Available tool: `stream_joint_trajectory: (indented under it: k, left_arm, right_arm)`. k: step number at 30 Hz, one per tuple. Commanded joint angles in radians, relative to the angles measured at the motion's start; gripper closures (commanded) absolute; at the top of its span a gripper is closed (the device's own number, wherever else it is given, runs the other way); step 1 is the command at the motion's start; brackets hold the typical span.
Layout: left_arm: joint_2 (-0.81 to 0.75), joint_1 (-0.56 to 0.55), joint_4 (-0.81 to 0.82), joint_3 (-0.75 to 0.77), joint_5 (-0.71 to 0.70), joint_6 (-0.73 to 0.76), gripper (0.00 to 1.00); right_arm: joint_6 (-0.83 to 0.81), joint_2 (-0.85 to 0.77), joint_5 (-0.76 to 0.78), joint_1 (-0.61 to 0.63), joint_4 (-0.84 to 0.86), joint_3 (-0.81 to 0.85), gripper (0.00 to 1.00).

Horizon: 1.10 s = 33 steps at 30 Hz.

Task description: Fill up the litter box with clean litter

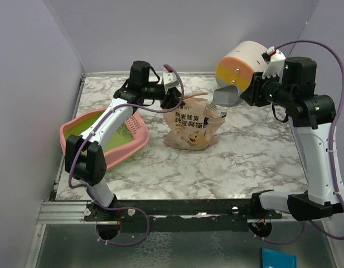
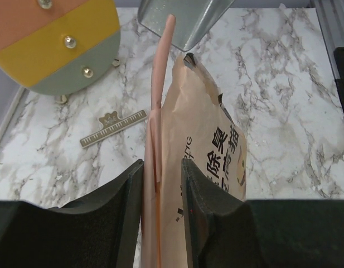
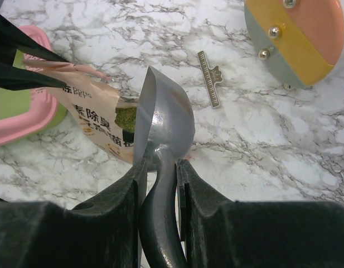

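The pink litter box (image 1: pixel 69 132) with its yellow-green inside lies at the left; its rim (image 3: pixel 28 114) shows in the right wrist view. A tan pouch (image 1: pixel 191 131) printed with black Chinese text stands mid-table. My left gripper (image 1: pixel 174 99) is closing on the pouch's top flap (image 2: pixel 155 128), a finger on each side (image 2: pixel 162 164). Greenish litter granules (image 3: pixel 126 118) show in the pouch's open mouth. My right gripper (image 3: pixel 162 163) is shut on the handle of a grey metal scoop (image 3: pixel 169 117), whose bowl (image 1: pixel 224 96) hovers at the pouch's upper right corner.
A round cream, orange and yellow drawer unit (image 1: pixel 241 66) stands at the back right, just behind the scoop. A small ruler-like strip (image 3: pixel 209 78) lies on the marble beside it. Lilac walls close in the back and both sides.
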Motion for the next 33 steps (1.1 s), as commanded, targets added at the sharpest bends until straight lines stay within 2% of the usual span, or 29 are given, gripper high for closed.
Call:
stream_joint_trajectory:
  k: [1, 5, 7, 8, 10, 11, 18, 21, 24, 28, 33]
  left_arm:
    - [0.008, 0.002, -0.108, 0.019, 0.109, 0.089, 0.66]
    - [0.008, 0.003, -0.208, 0.043, 0.134, 0.185, 0.66]
    - [0.009, 0.003, -0.249, 0.053, 0.147, 0.216, 0.71]
    - [0.009, 0.003, -0.256, 0.052, 0.157, 0.223, 0.75]
    - [0.009, 0.001, -0.258, 0.049, 0.162, 0.216, 0.94]
    - [0.009, 0.000, -0.258, 0.049, 0.154, 0.212, 1.00]
    - [-0.047, -0.052, -0.191, -0.063, 0.022, 0.190, 1.00]
    - [-0.106, -0.067, -0.048, -0.149, -0.065, 0.093, 1.00]
    - [-0.194, -0.079, 0.184, -0.294, -0.206, -0.038, 1.00]
    - [-0.313, -0.103, 0.424, -0.453, -0.350, -0.117, 1.00]
    - [-0.365, -0.118, 0.480, -0.486, -0.346, -0.154, 1.00]
  right_arm:
    - [-0.018, 0.019, -0.027, 0.000, 0.007, 0.013, 0.99]
    - [-0.019, 0.033, -0.035, -0.001, 0.011, 0.005, 0.99]
    - [-0.021, 0.037, -0.042, 0.000, 0.009, 0.007, 0.99]
    - [-0.022, 0.040, -0.056, 0.000, 0.008, 0.007, 0.99]
    - [-0.025, 0.041, -0.092, 0.000, 0.000, 0.007, 0.99]
    - [-0.026, 0.040, -0.106, 0.000, -0.002, 0.006, 0.99]
    - [-0.022, -0.012, -0.133, 0.012, -0.016, -0.044, 0.99]
    - [-0.017, -0.030, -0.101, 0.027, -0.023, -0.088, 0.99]
    - [-0.011, -0.044, -0.070, 0.034, -0.033, -0.124, 0.99]
    - [-0.007, -0.059, -0.060, 0.041, -0.034, -0.163, 0.99]
    - [-0.012, -0.041, -0.075, 0.050, -0.014, -0.189, 0.99]
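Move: The left hand, fingers partly open, has the bag's top edge between them; the place to grip is about 2 cm back, 1 cm to the right and 2 cm below. From that hand, the litter box is level, some 31 cm to the left and 27 cm below. The right hand already holds the scoop; the bag's mouth lies roughly 6 cm ahead, 8 cm left and 15 cm below it, the metal comb about 26 cm ahead, 5 cm left and 38 cm below. Back and a little down, the left hand shuts on the bag's top edge and keeps that pinch, drawing the edge back, about 5 cm in all, then lifting 2 cm while turning counter-clockwise. Meanwhile the right hand lowers the scoop some 6 cm towards the bag's mouth, edging forward first and then back, and tips its blade about 10 degrees further down. ##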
